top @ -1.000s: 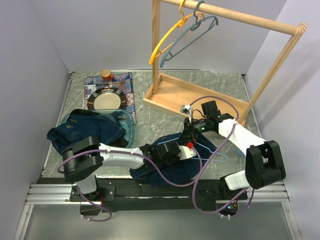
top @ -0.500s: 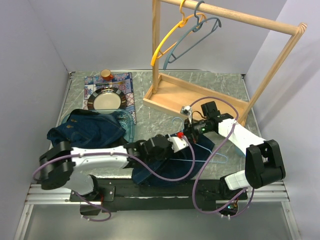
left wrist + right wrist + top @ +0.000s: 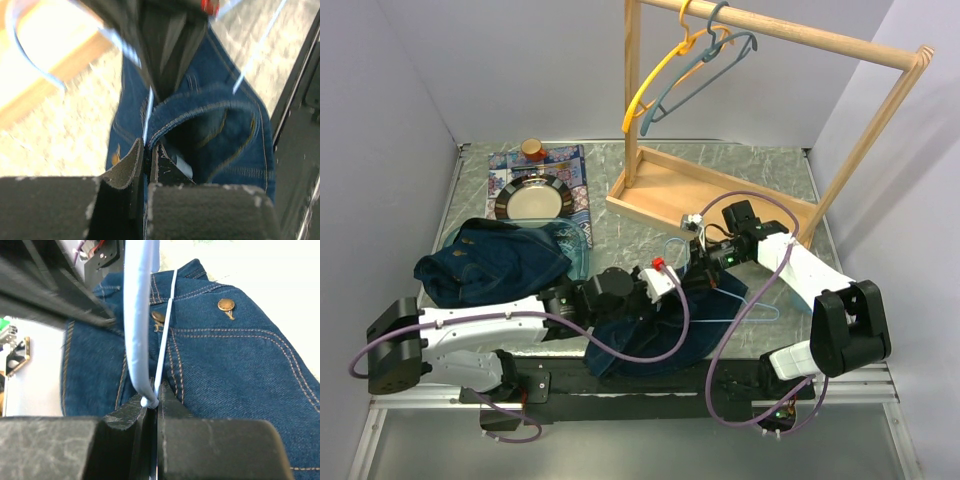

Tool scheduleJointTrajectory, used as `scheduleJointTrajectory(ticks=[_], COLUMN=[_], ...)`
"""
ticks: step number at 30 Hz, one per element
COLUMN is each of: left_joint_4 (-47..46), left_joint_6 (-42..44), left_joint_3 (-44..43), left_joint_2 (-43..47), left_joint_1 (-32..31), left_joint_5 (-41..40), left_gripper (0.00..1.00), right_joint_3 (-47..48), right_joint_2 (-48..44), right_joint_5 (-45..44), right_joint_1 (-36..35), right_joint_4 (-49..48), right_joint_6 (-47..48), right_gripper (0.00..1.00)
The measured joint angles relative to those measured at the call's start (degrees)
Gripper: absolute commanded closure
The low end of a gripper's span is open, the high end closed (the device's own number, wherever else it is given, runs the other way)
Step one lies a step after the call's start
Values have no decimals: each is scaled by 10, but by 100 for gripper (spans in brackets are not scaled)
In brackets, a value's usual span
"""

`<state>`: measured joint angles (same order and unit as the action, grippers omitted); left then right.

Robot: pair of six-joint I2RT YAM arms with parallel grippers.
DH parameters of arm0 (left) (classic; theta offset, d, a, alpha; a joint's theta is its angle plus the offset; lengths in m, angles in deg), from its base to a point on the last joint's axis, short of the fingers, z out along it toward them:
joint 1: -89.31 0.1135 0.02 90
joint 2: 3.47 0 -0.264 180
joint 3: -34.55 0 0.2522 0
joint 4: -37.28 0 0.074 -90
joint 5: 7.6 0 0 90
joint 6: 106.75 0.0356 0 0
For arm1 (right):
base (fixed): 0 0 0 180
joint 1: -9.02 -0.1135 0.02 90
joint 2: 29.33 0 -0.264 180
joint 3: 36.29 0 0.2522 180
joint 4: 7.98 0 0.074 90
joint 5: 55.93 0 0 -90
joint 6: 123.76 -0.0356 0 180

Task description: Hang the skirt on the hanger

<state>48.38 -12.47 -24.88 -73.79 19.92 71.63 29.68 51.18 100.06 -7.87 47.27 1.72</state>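
Note:
The skirt (image 3: 655,335), dark blue denim, lies crumpled near the table's front edge between the arms. My left gripper (image 3: 670,282) is shut on its stitched waistband edge, seen up close in the left wrist view, where the denim skirt (image 3: 225,125) opens just ahead of the left gripper (image 3: 149,151). A light blue wire hanger (image 3: 745,300) lies over the skirt. My right gripper (image 3: 704,264) is shut on it. In the right wrist view the hanger (image 3: 137,330) curves up out of the right gripper (image 3: 154,402), with the skirt (image 3: 235,355) and its brass buttons behind.
A second heap of denim (image 3: 490,262) lies at the left on a clear dish. Behind it are a plate (image 3: 532,201) on a patterned mat and a small cup (image 3: 532,149). A wooden rack (image 3: 790,35) with a tray base (image 3: 710,195) holds a yellow hanger (image 3: 650,85) and a grey-blue one (image 3: 705,70).
My left arm has raised its gripper, pulling the waistband with it. The right gripper has barely moved.

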Motion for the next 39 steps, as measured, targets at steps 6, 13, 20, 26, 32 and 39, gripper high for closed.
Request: scheduleJointTrajectory(ticks=[6,13,20,26,32,39], left_joint_4=[2,-9,17,11,17,16], left_joint_6=[-30,-70,-80,-82,-72,-37], left_joint_3=[75,82,30,23,6,-76], left_joint_2=[66,135,126,116,121,108], left_joint_1=[2,-10,-43,-80,-136,-196], left_joint_5=[37,115,177,183,151,118], left_gripper=[99,99,99,99,99,99], right_joint_3=[4,28,135,201,223,251], right_joint_2=[0,1,3,-15,-67,-149], right_joint_5=[-5,-22,-75,-109,-136,-146], right_joint_1=[0,-14,-45,-45,-45,-45], right_joint_4=[16,48,132,191,234,239], right_joint_6=[23,50,83,94,76,14], right_gripper=[100,100,100,100,100,100])
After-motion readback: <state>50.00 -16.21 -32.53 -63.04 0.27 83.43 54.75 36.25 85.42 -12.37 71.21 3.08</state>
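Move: With the skirt's edge pinched, my left hand is bound for the table's near edge, about 17 cm back and 14 cm below. The light-blue hanger's middle lies some 5 cm to its right, 2 cm back and 4 cm lower. The rack's wooden base is 18 cm ahead and 8 cm right, 13 cm down. From my right hand, holding the hanger near its neck, the skirt's middle lies 11 cm back, 6 cm left, 10 cm below. I draw the pinched skirt edge back with my left hand, about 17 cm away from my right hand and towards the table's near edge, dipping briefly, then climbing to some 12 cm above where I began. That wrist swings clockwise until its fingers point straight right. From partway through, my right hand lifts the hanger about 14 cm, rolling it some 20 degrees so its far side rises; both grips stay shut. ##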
